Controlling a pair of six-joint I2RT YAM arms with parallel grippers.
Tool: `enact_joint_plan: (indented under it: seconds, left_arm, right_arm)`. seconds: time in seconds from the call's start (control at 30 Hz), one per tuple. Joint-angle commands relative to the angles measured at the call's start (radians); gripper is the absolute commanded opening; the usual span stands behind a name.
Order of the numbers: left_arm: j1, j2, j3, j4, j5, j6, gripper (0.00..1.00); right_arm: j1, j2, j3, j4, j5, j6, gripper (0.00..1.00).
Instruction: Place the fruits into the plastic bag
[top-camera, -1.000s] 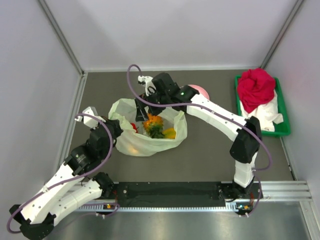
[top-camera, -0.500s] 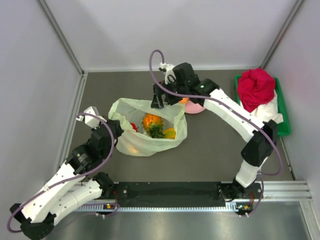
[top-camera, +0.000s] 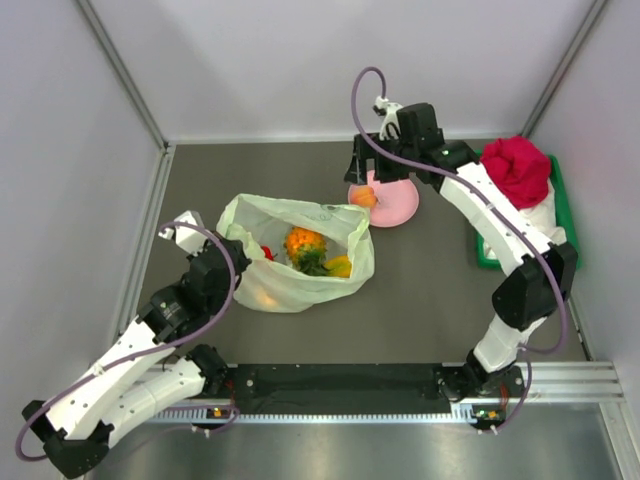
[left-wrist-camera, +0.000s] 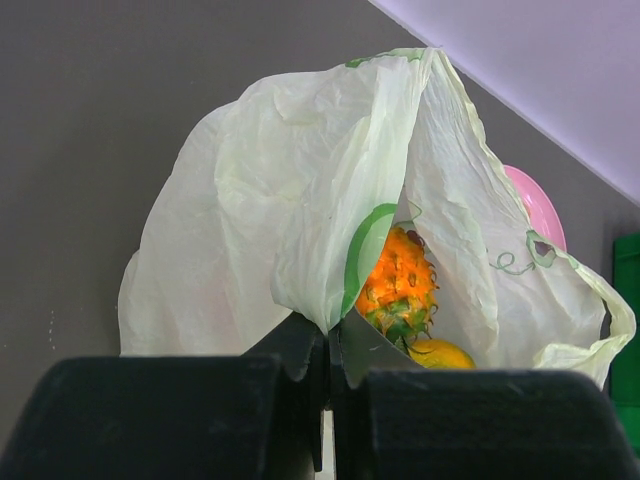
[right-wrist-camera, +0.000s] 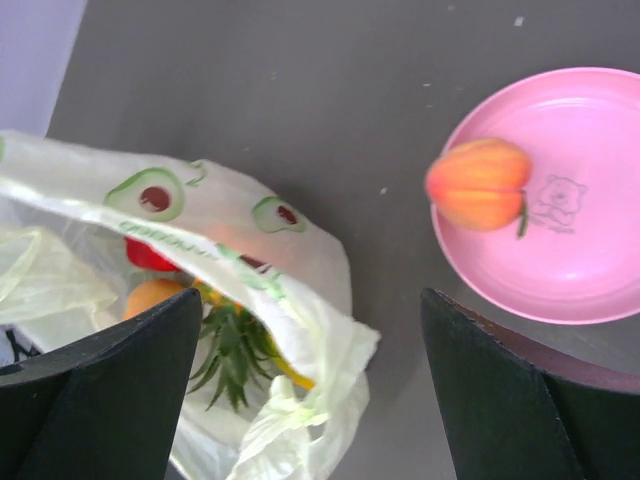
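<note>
The pale-green plastic bag (top-camera: 295, 255) lies with its mouth held up. My left gripper (left-wrist-camera: 333, 345) is shut on the bag's near rim (left-wrist-camera: 330, 250). Inside the bag are a small orange pineapple (left-wrist-camera: 398, 280), a yellow-orange fruit (left-wrist-camera: 440, 353) and a red fruit (right-wrist-camera: 150, 258). One orange fruit (right-wrist-camera: 478, 183) sits on the left part of the pink plate (right-wrist-camera: 590, 270), just right of the bag. My right gripper (top-camera: 362, 165) hangs open and empty above the plate's left edge. In its wrist view the black fingers (right-wrist-camera: 120, 380) frame the bag's right corner (right-wrist-camera: 300, 290) and the plate.
A green tray (top-camera: 562, 262) at the far right holds a red cloth bundle (top-camera: 512, 172) on white cloth (top-camera: 535, 225). Grey walls close the table at the back and on both sides. The arms' base rail (top-camera: 340, 385) runs along the near edge.
My right arm has swung from above the bag's mouth to the right and back, over the pink plate, staying open. The left gripper keeps its hold on the bag.
</note>
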Motion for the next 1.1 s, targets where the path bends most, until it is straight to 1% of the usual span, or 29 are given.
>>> enact_joint_plan:
  seconds: [0.0,0.17,0.57,0.83,1.07]
  left_arm:
    - [0.004,-0.007,0.003,0.036,-0.021,0.003,0.0]
    - [0.004,-0.016,0.0,0.024,-0.03,-0.001,0.0]
    - [0.004,-0.023,0.002,0.007,-0.052,-0.011,0.0]
    - [0.004,-0.014,-0.012,0.03,-0.049,-0.015,0.0]
    - [0.004,0.024,0.006,0.055,-0.038,0.028,0.0]
  right_arm:
    - [-0.054,0.061,0.063,-0.014,0.041,-0.003,0.89]
    - [-0.067,0.132,0.118,-0.046,0.113,-0.049,0.9]
    - [-0.085,0.353,0.247,-0.105,0.144,-0.088,0.92]
    - [-0.087,0.425,0.29,-0.121,0.169,-0.098,0.93]
    - [-0.087,0.448,0.289,-0.118,0.176,-0.106,0.93]
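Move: The peach sits about 12 cm ahead of the right hand, level with it sideways and some 20 cm below, on the left side of the pink plate. The plate's middle lies about 13 cm ahead and 5 cm to the hand's right. The plastic bag's middle is about 14 cm to the right hand's left and 4 cm back, also some 20 cm down. From the left hand the peach is roughly 25 cm ahead, 29 cm to the right and 17 cm below. The right hand heads for the peach: it first swings forward and slightly right, then sinks steeply, in all some 14 cm down and 8 cm forward. Its fingers tip about 20 degrees more steeply downward and stay wide open, ending a few centimetres above the peach without touching it. The left hand keeps its shut grip on the bag's rim. ##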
